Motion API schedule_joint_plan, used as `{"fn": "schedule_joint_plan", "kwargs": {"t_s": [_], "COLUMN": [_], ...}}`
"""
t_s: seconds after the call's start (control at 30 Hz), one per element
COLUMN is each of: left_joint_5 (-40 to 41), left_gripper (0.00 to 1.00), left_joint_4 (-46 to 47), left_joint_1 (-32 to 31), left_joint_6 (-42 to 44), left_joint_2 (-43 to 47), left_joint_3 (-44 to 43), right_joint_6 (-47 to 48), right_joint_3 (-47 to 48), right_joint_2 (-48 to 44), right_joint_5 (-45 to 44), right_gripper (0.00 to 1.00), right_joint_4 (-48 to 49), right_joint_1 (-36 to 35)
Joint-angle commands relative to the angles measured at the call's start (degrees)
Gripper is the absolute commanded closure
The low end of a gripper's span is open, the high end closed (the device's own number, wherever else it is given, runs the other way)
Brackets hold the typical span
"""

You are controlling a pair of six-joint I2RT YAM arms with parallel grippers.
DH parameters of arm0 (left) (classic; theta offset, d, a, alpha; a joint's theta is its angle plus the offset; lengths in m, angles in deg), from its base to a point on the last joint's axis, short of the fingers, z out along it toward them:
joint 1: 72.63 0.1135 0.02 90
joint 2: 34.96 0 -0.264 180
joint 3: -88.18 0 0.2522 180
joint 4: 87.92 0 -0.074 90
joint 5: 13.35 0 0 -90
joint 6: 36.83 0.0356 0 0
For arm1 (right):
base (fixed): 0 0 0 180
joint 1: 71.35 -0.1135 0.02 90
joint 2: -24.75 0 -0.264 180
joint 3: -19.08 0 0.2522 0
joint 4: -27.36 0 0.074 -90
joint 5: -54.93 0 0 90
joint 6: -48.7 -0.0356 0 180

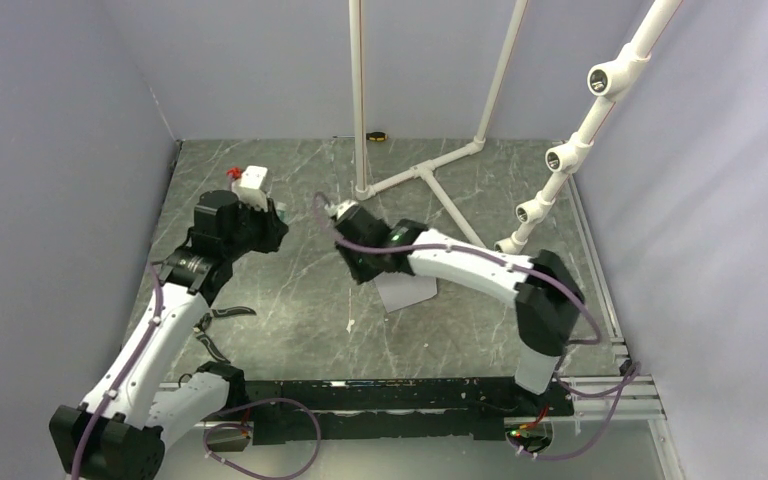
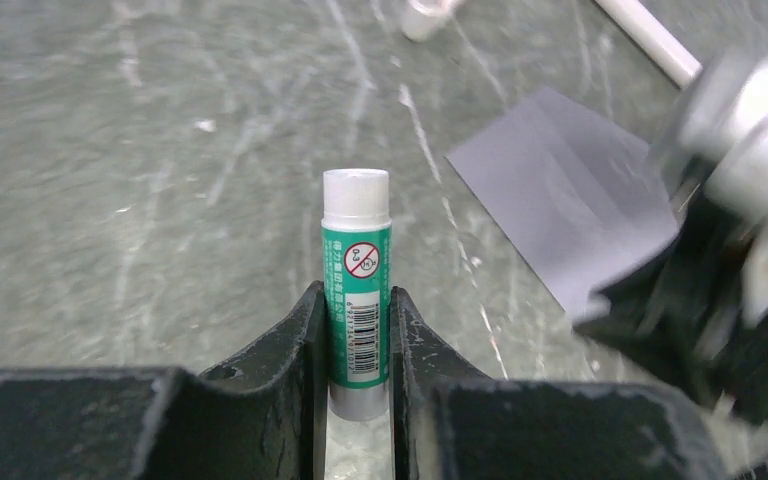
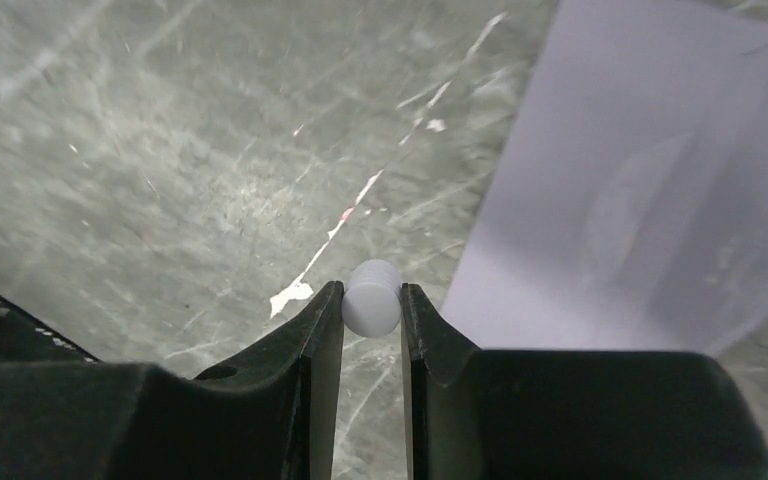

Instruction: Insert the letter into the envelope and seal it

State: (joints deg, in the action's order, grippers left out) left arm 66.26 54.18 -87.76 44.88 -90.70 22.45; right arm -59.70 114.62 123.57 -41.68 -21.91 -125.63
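Observation:
The grey envelope [image 1: 407, 292] lies flat on the marbled table, partly under my right arm; it also shows as the envelope [image 2: 570, 200] and the envelope [image 3: 650, 180]. The letter is out of view in every frame. My left gripper [image 2: 355, 295] is shut on a green glue stick [image 2: 356, 290], which stands upright with its whitish top above the fingers. My right gripper [image 3: 372, 290] is shut on a small white ribbed cap [image 3: 371, 297], just left of the envelope's edge. In the top view, the left gripper [image 1: 280, 215] and right gripper [image 1: 337, 212] hover close together left of the envelope.
A white pipe frame [image 1: 420, 175] stands at the back centre, with another pipe stand [image 1: 560, 160] at the right. A small dark object [image 1: 375, 135] lies by the back wall. A white scrap [image 1: 350, 323] lies near the front. Grey walls close in on both sides.

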Motion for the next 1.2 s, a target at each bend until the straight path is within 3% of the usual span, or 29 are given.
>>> {"fn": "schedule_joint_plan", "kwargs": {"t_s": [0.0, 0.13, 0.3, 0.63, 0.7, 0.8, 0.87, 1.0, 1.17], "left_joint_5": [17.1, 25.5, 30.3, 25.3, 24.3, 23.1, 22.4, 20.3, 15.8], "left_gripper": [0.97, 0.98, 0.98, 0.98, 0.98, 0.98, 0.97, 0.98, 0.98], "left_joint_4": [3.4, 0.6, -1.7, -2.5, -2.2, -1.9, -1.7, -0.7, 1.5], "left_joint_1": [0.0, 0.0, 0.0, 0.0, 0.0, 0.0, 0.0, 0.0, 0.1], "left_joint_6": [-7.4, -12.3, -16.0, -16.9, -16.9, -16.6, -16.4, -16.2, -16.0], "left_joint_2": [4.3, 7.6, 11.5, 12.3, 12.1, 11.6, 11.1, 10.5, 9.6], "left_joint_3": [-0.7, -0.5, -0.2, -2.4, -2.8, -3.6, -4.2, -5.0, -5.9], "right_joint_6": [2.0, 0.0, -1.5, -1.1, -1.3, -2.3, -2.7, -2.9, -3.7], "right_joint_3": [0.0, -0.9, -1.3, -3.7, -3.8, -4.1, -4.3, -2.8, -2.8], "right_joint_2": [4.5, 7.7, 11.3, 14.4, 14.5, 13.0, 11.6, 9.3, 3.9], "right_joint_5": [-4.6, -4.6, -5.6, -5.5, -5.5, -4.8, -3.9, -3.6, -2.7], "right_gripper": [1.00, 1.00, 1.00, 0.87, 0.81, 0.53, 0.42, 0.35, 0.34], "right_joint_4": [5.4, 8.1, 9.3, 11.5, 11.4, 11.7, 12.0, 10.4, 11.2], "right_joint_1": [-4.3, -5.7, -6.9, -8.6, -8.7, -8.6, -8.6, -8.1, -6.2]}}
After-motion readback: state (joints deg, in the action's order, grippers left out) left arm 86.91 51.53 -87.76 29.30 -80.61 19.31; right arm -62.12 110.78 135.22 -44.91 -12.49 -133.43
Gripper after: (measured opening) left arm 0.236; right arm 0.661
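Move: The right hand holds the glue cap above a bare patch of table, its set-down spot, about 4 cm back, 4 cm left and 12 cm below. A white paper scrap lies some 4 cm nearer the base than that spot. The envelope's middle is about 8 cm ahead and 10 cm right of the right hand, 13 cm below. From the left hand, holding the glue stick, the spot is roughly 11 cm back, 13 cm right and 20 cm down. Right hand lowers the cap about 11 cm, slightly back-left, releases it, starts rising; left swings glue stick up-left. ##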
